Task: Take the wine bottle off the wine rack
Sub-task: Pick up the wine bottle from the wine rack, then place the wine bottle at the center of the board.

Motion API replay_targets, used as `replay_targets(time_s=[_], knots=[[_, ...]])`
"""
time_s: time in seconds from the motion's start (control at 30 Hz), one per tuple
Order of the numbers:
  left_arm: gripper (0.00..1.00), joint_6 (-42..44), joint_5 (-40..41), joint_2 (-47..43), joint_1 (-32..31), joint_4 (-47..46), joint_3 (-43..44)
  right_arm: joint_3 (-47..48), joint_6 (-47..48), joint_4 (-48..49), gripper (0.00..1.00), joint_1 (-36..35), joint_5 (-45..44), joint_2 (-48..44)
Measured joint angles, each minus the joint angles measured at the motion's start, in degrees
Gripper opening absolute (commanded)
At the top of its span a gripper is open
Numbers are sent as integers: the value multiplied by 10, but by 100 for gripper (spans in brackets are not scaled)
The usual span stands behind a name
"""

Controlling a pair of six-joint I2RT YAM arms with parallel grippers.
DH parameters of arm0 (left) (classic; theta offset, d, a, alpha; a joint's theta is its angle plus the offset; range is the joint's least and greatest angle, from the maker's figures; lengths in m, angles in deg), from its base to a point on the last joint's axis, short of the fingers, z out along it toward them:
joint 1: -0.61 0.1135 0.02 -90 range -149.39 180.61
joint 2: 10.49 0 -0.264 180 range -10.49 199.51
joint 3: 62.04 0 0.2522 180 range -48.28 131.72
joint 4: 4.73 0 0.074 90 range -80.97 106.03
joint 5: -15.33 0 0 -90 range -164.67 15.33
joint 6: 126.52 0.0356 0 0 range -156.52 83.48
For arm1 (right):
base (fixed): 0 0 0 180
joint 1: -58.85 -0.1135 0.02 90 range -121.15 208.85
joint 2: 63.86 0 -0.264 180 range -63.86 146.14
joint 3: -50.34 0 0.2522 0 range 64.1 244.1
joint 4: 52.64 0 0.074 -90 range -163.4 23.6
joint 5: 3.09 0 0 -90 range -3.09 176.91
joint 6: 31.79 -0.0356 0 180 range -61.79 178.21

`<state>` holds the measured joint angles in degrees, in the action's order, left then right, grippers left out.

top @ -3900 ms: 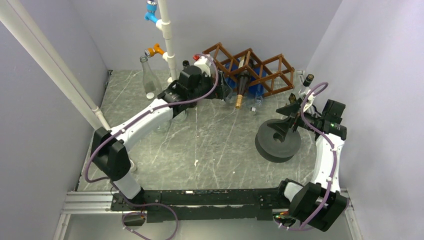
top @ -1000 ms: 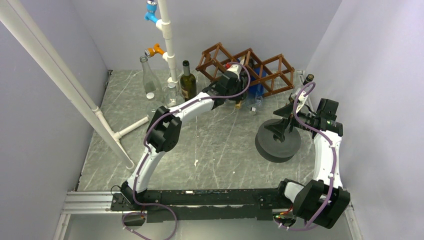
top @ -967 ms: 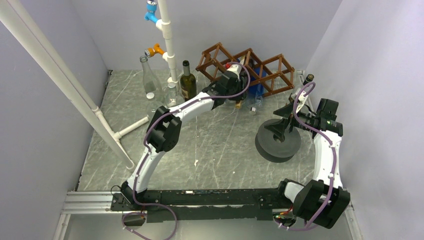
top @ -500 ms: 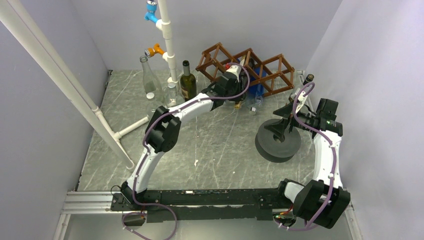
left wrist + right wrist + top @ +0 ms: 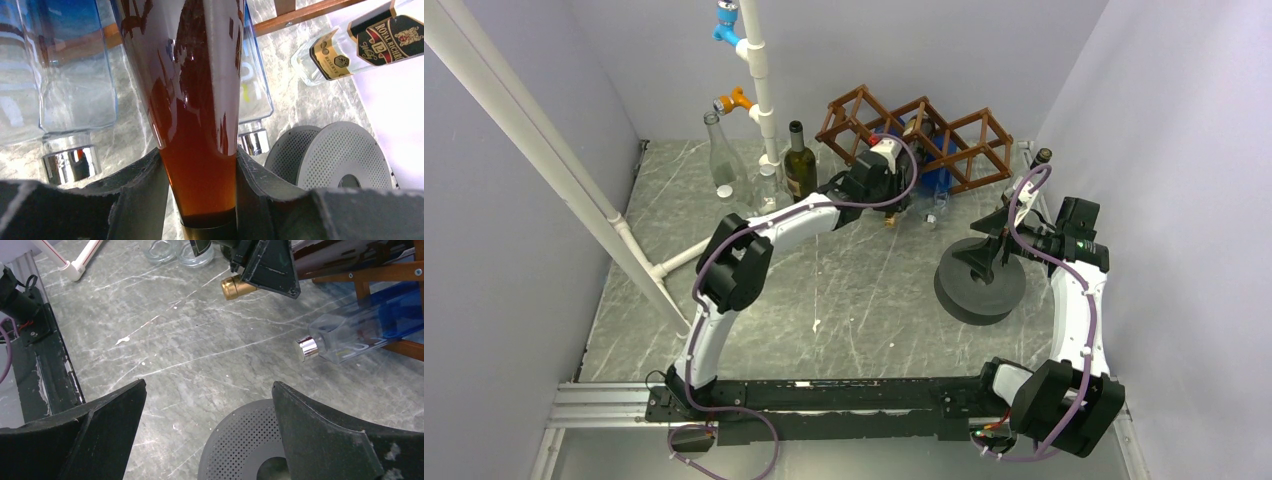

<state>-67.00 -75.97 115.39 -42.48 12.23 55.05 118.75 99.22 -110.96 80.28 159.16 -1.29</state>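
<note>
The wine bottle, amber glass with a gold-capped neck, lies sloping in the brown wooden wine rack, neck towards the table. My left gripper is shut on the lower neck, with a dark pad pressed to each side. From above, the left gripper sits at the rack's front, middle cell. My right gripper hangs open and empty to the right, above a grey perforated disc.
A blue square bottle with a silver cap lies under the rack, and a clear labelled bottle is beside it. A green bottle, a clear bottle and white pipes stand at the back left. The grey disc lies right of centre.
My left arm has drawn back a little towards the near left, its elbow swinging left, with the bottle neck still in its grip. The right arm has not moved.
</note>
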Motion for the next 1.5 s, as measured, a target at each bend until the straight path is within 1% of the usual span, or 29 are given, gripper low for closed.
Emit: replay_targets(time_s=[0.9, 1.13, 1.27, 1.5], knots=[[0, 7, -37, -122, 0, -42, -173, 0, -1, 1, 100, -5, -3, 0], [0, -7, -41, -147, -1, -50, -204, -7, -19, 23, 100, -15, -2, 0], [0, -11, -41, -153, -2, -59, -215, -16, -48, 47, 100, -25, -1, 0], [0, -22, -43, -154, -2, -60, -216, -28, -185, 148, 100, -75, -21, 6]])
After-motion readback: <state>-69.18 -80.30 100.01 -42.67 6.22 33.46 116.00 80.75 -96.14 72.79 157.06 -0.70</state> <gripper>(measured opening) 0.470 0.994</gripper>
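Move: The wine bottle lies neck towards the robot in the wine rack, its neck already in the left fingers and its middle some 11 cm ahead, 4 right and 3 above them. The rack's middle is about 17 cm ahead and 5 right; a clear bottle lies 6 ahead, 9 right, 6 lower; the grey spool 15 back, 18 right, 8 lower. From the right hand the wine bottle is about 24 cm ahead, 12 left, 6 lower. The wine bottle, still pinched by its neck, is drawn back and to the left out of the rack by the left hand, about 7 cm in all, nearly level and easing to a stop; the grip stays closed and the wrist barely turns. Late on, the open right hand starts some 3 cm left, towards the bottle, tipping slightly down. ##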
